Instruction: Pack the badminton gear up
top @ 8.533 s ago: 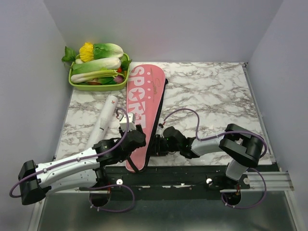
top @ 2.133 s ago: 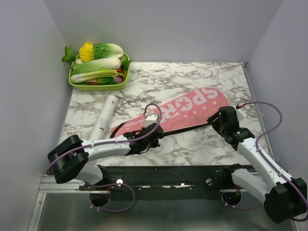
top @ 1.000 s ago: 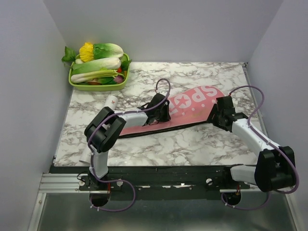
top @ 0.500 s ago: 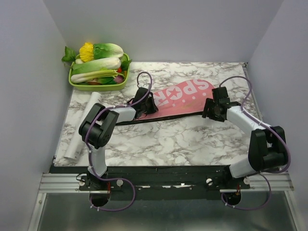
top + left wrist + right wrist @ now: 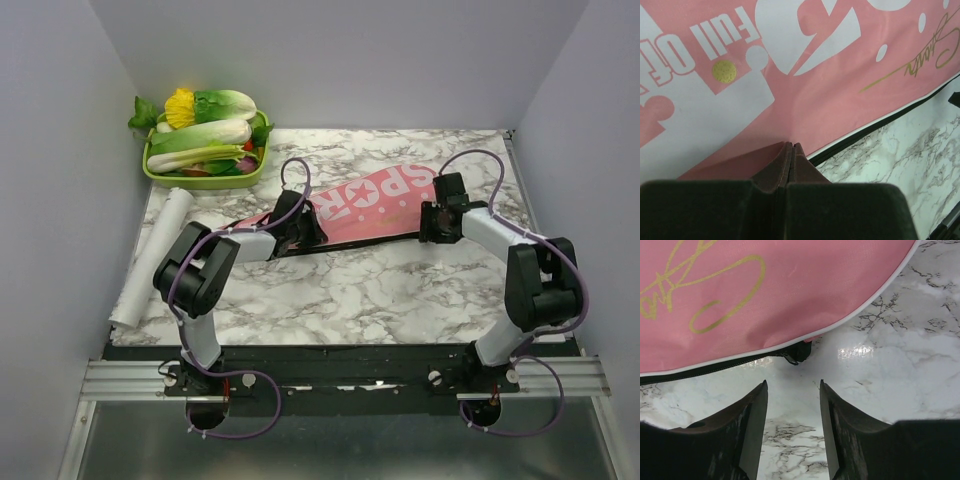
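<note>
The badminton gear on the marble table is a long pink cover (image 5: pixel 375 200) with white "SPORT" lettering, lying slantwise across the middle, and a white tube (image 5: pixel 152 255) at the left edge. My left gripper (image 5: pixel 300 228) is shut, its tips (image 5: pixel 791 146) pressed together against the pink cover (image 5: pixel 815 100) near its black zipped edge. My right gripper (image 5: pixel 432 222) stands open at the cover's wide end. In the right wrist view only bare marble lies between its fingers (image 5: pixel 792 384), and the black zipper pull (image 5: pixel 799 352) sits just ahead of them under the cover's rim (image 5: pixel 765 290).
A green tray (image 5: pixel 200 182) heaped with leafy vegetables stands at the back left corner. Grey walls close in the table on the left, back and right. The tube lies close to the left wall.
The cover has swung round and slid toward the back. The tube rolled to the left edge. The right jaws have widened and now sit by the zipper pull.
</note>
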Motion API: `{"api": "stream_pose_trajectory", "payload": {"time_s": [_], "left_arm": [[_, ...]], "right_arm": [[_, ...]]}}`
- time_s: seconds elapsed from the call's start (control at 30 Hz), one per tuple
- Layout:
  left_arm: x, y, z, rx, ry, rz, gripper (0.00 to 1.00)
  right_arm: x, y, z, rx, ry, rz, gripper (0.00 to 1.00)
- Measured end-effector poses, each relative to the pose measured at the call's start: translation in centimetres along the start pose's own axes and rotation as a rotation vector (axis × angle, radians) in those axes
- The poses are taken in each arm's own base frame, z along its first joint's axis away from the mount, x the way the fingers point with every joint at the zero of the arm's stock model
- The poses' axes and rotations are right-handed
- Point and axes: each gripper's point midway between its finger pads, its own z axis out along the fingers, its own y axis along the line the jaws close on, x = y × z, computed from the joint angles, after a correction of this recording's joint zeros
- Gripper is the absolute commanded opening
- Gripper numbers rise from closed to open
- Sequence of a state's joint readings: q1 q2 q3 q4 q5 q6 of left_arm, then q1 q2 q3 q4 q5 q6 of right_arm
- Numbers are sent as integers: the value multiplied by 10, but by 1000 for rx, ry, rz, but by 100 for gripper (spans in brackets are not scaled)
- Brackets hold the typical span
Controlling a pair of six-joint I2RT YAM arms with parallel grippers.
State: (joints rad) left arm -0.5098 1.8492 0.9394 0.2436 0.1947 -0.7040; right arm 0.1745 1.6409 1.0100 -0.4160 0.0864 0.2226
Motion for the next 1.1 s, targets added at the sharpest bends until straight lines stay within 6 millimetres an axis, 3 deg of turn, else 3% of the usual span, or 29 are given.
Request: {"api": "stream_pose_trajectory", "payload": {"time_s": [0.2, 0.53, 0.87, 1.1], "left_arm": [[3, -1, -6, 4, 6, -1, 0], [5, -2, -7, 11, 18, -1, 0], [6, -1, -7, 9, 21, 2, 0], [6, -1, -7, 7, 23, 2, 0]], "right_arm": [[5, -1, 9, 10, 33, -10, 48], [-6, 1, 20, 17, 39, -11, 37], [0, 3, 28, 13, 67, -12, 33], [-2, 4, 27, 11, 74, -1, 15]]}}
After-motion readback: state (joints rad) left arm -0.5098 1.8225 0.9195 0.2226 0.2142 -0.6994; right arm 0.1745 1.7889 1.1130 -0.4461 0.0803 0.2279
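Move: From my right hand, the bag's black zipper pull lies about 2 cm ahead, level sideways and some 3 cm lower. The bag's rounded end spreads over it, centred about 9 cm ahead and 3 cm left; the middle of the bag is some 30 cm left and 9 cm ahead. From my left hand, already on the bag's near edge, that pull is roughly 36 cm to the right and 1 cm ahead, 2 cm down. I ease my right hand down about 2 cm and forward some 1.5 cm, in short steps, onto the zipper pull under the rim of the bag, narrowing its half-open fingers around it until only a small gap is left. My shut left fingers stay on the bag's near edge to hold it, drifting back about a centimetre. ##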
